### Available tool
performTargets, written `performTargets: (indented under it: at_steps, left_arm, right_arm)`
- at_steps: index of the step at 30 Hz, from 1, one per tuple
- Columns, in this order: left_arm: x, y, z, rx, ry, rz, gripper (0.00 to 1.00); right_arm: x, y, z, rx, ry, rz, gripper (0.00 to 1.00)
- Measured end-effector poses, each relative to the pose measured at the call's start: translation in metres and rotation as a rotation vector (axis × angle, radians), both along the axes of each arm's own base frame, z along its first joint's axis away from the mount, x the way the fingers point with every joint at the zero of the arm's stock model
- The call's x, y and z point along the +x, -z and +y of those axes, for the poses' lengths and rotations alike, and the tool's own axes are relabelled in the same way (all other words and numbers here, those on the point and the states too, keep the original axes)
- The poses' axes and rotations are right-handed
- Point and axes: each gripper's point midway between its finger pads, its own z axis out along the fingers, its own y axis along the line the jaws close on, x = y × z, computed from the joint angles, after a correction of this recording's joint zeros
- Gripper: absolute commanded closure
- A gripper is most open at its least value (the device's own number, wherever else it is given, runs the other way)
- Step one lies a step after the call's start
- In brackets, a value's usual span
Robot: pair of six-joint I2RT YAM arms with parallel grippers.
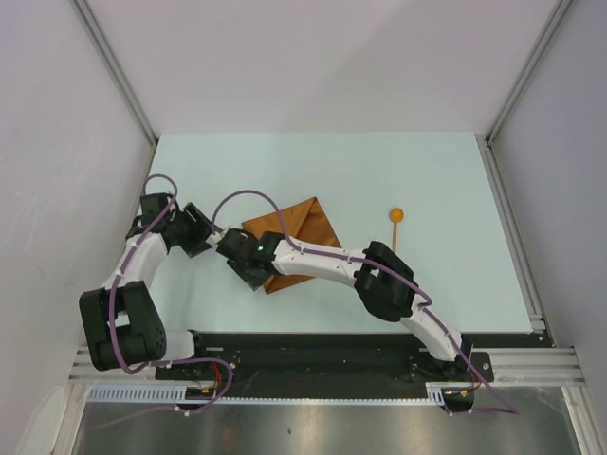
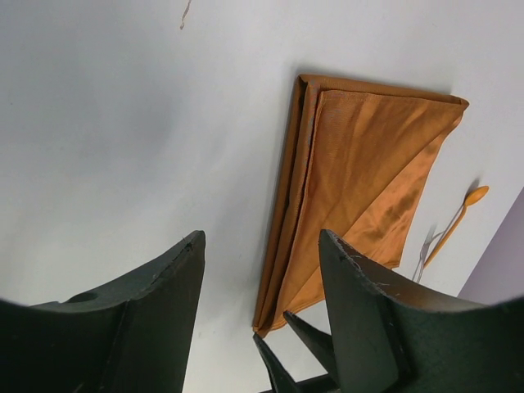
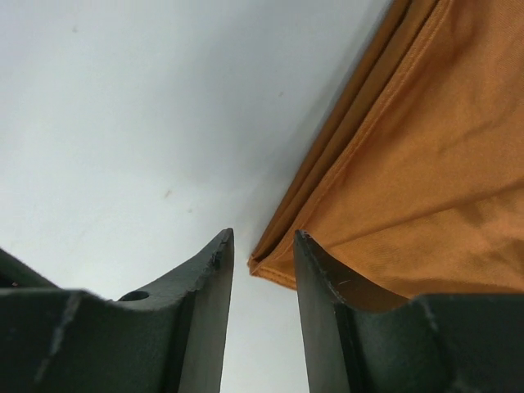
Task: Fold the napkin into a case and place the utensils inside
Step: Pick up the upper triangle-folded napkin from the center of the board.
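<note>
The rust-orange napkin [image 1: 305, 226] lies partly folded on the pale table, its layered edges showing in the left wrist view [image 2: 368, 164]. My right gripper [image 1: 243, 268] hovers at its near-left corner [image 3: 270, 264], open, with the jaws narrowly apart and nothing pinched [image 3: 264, 236]. My left gripper [image 1: 211, 237] stands partly open just left of the napkin, holding nothing [image 2: 262, 237]. The spoon [image 1: 395, 226] with its orange bowl lies to the right of the napkin [image 2: 465, 206]. The fork [image 2: 425, 252] rests beside the spoon.
The right arm [image 1: 379, 275] stretches across the napkin's near side. White walls enclose the table [image 1: 332, 161] on the left, back and right. A black rail [image 1: 313, 346] runs along the near edge.
</note>
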Motion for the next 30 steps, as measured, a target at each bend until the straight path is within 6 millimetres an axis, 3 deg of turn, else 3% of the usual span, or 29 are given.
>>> performTargets:
  at_steps: [7, 16, 23, 25, 30]
  left_arm:
    - [0.0, 0.0, 0.0, -0.002, -0.001, 0.002, 0.37]
    - [0.0, 0.006, 0.0, -0.006, 0.0, 0.02, 0.29]
    - [0.002, 0.008, 0.0, -0.009, 0.0, 0.029, 0.26]
    - [0.002, 0.011, 0.0, -0.011, 0.001, 0.036, 0.25]
    - [0.002, 0.023, -0.005, -0.046, 0.017, 0.071, 0.09]
  right_arm:
    - [0.013, 0.009, -0.008, -0.007, 0.027, 0.004, 0.6]
    - [0.012, 0.031, -0.007, -0.004, 0.024, 0.021, 0.62]
    - [0.015, 0.033, -0.01, -0.007, 0.039, 0.004, 0.84]
    - [0.017, 0.033, -0.012, -0.013, 0.05, -0.005, 1.0]
    - [0.02, 0.033, -0.015, -0.019, 0.071, -0.014, 1.0]
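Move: The napkin's near-left edge, just up from its near corner, lies about 2 cm ahead of the right hand, 1 cm to its right and 3 cm below. The napkin's middle is some 9 cm ahead and 9 cm to the right of this hand. From the left hand, that same edge is roughly 8 cm back, 12 cm right and 7 cm down. Right hand sinks about 3 cm, easing forward-right, then pinches the napkin's near-left edge; left hand sinks, opening. ##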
